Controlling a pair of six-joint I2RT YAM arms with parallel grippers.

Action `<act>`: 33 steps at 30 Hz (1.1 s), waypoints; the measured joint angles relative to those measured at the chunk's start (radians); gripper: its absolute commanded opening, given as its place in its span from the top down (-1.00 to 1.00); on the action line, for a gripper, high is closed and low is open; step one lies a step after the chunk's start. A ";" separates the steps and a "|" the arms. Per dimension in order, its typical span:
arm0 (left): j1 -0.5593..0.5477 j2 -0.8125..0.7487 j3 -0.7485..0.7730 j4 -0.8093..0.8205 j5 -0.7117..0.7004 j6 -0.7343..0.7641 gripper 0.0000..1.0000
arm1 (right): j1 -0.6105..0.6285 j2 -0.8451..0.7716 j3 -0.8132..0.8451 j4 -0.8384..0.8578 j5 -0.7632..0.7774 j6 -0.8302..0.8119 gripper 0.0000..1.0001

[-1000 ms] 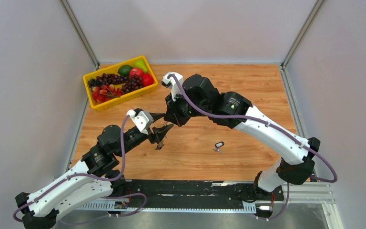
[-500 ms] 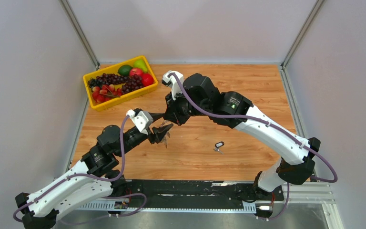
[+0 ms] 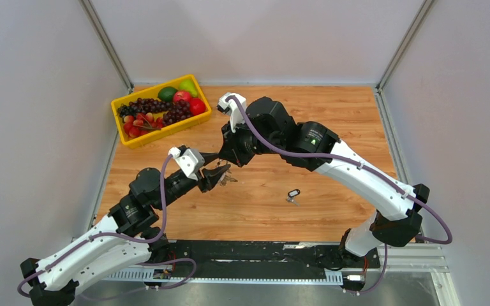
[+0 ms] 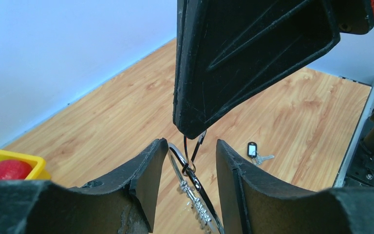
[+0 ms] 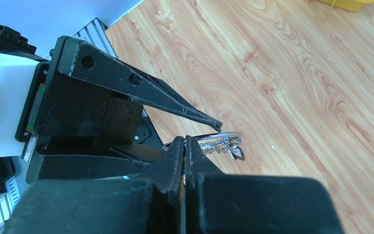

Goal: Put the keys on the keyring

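Note:
The keyring (image 4: 198, 194), a silver wire ring with a bunch of tiny keys, stands edge-on between my left gripper's (image 4: 192, 142) parted fingers and leans on one inner pad. My right gripper (image 4: 191, 132) comes from above, shut on a thin wire loop (image 4: 193, 148) hooked on the ring. In the right wrist view its jaws (image 5: 185, 139) are pressed together, with the ring and bunch (image 5: 221, 143) just beyond. In the top view both grippers (image 3: 220, 172) (image 3: 228, 160) meet mid-table. A black-headed key (image 3: 293, 193) lies on the wood, apart; it also shows in the left wrist view (image 4: 252, 149).
A yellow tray (image 3: 134, 138) of fruit stands at the back left of the wooden table. Grey walls close in the left, back and right. A black rail (image 3: 261, 250) runs along the near edge.
The bunch of tiny keys hung below my left gripper a second ago; it has swung up and to the right. Both grippers stay close together, hardly shifted.

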 measured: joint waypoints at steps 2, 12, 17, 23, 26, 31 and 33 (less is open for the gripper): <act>0.000 -0.003 -0.001 0.000 0.000 0.000 -0.01 | 0.000 0.000 0.000 0.000 0.000 0.002 1.00; 0.000 -0.017 -0.010 0.000 -0.021 0.002 0.70 | 0.000 0.000 0.000 0.000 -0.001 0.009 1.00; -0.004 -0.016 -0.010 0.002 -0.030 -0.001 0.99 | -0.002 0.000 0.000 0.009 -0.001 0.009 1.00; -0.005 -0.020 -0.010 0.007 -0.034 -0.031 0.99 | -0.002 -0.002 -0.003 0.020 -0.001 0.010 1.00; -0.005 -0.026 -0.010 0.008 -0.033 -0.048 0.99 | -0.003 -0.007 -0.008 0.026 -0.002 0.010 1.00; -0.005 -0.037 -0.010 0.008 -0.033 -0.066 0.99 | -0.003 -0.010 -0.010 0.038 -0.006 0.010 1.00; -0.005 -0.039 -0.010 0.008 -0.033 -0.072 0.99 | -0.003 -0.014 -0.016 0.046 -0.011 0.011 1.00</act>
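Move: Between the left hand's open fingers runs the keyring, still held from the right by the shut right fingertips; its middle is about 2 cm below the left hand point. From the left hand, the keys on the ring hang roughly 1 cm back, 1 cm right and 4 cm down, and the loose key with the fob lies some 18 cm right, about level fore and aft, 30 cm down. From the right hand, the ring's middle is about 2 cm left and 2 cm down. Easing about half a centimetre left, the left hand shuts its half-open fingers and pinches the keyring close beside the right fingertips. The right hand keeps its shut grip on the ring. With the left fingers closed, both hands lift about 1 cm, the left one rolling slightly, some 5 degrees, so that its left side dips. ##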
